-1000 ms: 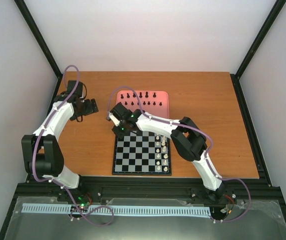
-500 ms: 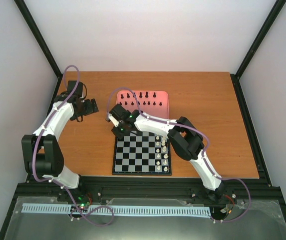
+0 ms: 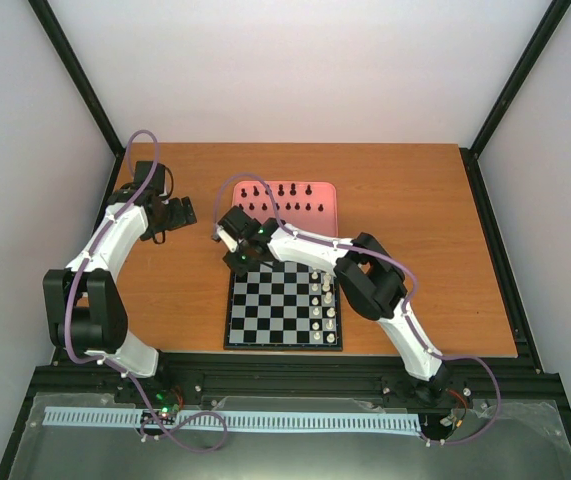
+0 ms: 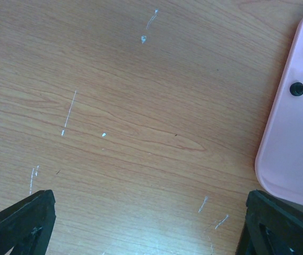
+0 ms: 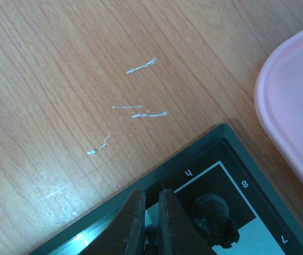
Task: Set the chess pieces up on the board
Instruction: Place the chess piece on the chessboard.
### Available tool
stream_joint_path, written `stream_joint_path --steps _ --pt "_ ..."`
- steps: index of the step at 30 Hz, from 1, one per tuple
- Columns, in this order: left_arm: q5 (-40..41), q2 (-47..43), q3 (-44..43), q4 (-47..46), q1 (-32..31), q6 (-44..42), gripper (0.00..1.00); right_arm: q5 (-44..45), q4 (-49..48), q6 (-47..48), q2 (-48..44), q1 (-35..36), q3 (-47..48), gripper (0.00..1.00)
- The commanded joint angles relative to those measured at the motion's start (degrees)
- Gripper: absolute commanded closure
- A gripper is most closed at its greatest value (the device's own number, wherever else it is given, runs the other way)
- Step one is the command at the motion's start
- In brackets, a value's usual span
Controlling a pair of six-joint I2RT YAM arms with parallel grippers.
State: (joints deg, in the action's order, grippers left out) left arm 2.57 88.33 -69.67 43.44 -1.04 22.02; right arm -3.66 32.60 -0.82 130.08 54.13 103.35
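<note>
The board lies in front of the arms, with its far-left corner in the right wrist view. One black chess piece stands on that corner square. My right gripper hangs over the neighbouring square, its fingers shut with a narrow gap on a small dark chess piece, which is mostly hidden. Several black chess pieces stand on the pink tray behind the board. My left gripper is open over bare wood, left of the tray.
White pieces stand in two columns on the board's right side. The pink tray's rim is close to the board's corner. Three black pieces stand near the tray's left edge. The tabletop is scratched wood.
The right arm's elbow has edged slightly left, and its gripper has stayed over the board's far-left corner. The left arm has not moved.
</note>
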Motion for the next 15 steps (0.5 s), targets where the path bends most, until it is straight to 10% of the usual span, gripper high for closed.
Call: stream_joint_path --steps 1,15 --pt "0.2 0.1 -0.3 -0.7 0.0 -1.1 0.0 -0.1 0.8 0.8 0.9 -0.4 0.9 0.91" --pt "0.2 1.1 -0.7 -0.7 0.0 -1.1 0.0 -1.9 0.4 1.6 -1.6 -0.9 -1.3 0.66"
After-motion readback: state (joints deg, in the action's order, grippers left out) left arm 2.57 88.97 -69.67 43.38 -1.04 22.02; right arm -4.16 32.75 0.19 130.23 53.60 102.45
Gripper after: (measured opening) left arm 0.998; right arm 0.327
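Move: The right hand still holds a black chess piece just over its square, which is straight below the fingers, some 2 cm down: the second square from the far end in the board's leftmost column. The black corner piece stands about 3 cm farther out, level with it sideways, and the pink tray's middle is about 13 cm ahead and 10 cm to the right. From the left hand the square lies roughly 6 cm back, 12 cm right and 11 cm below. The right hand stays almost in place over the second square from the far-left corner, easing only about half a centimetre down towards the board and as much to the right, with the wrist not turning. Meanwhile its nearly shut fingers part steadily to about a third of their full opening, ending the pinch on the black piece and standing to either side of it, still low beside the corner piece. ##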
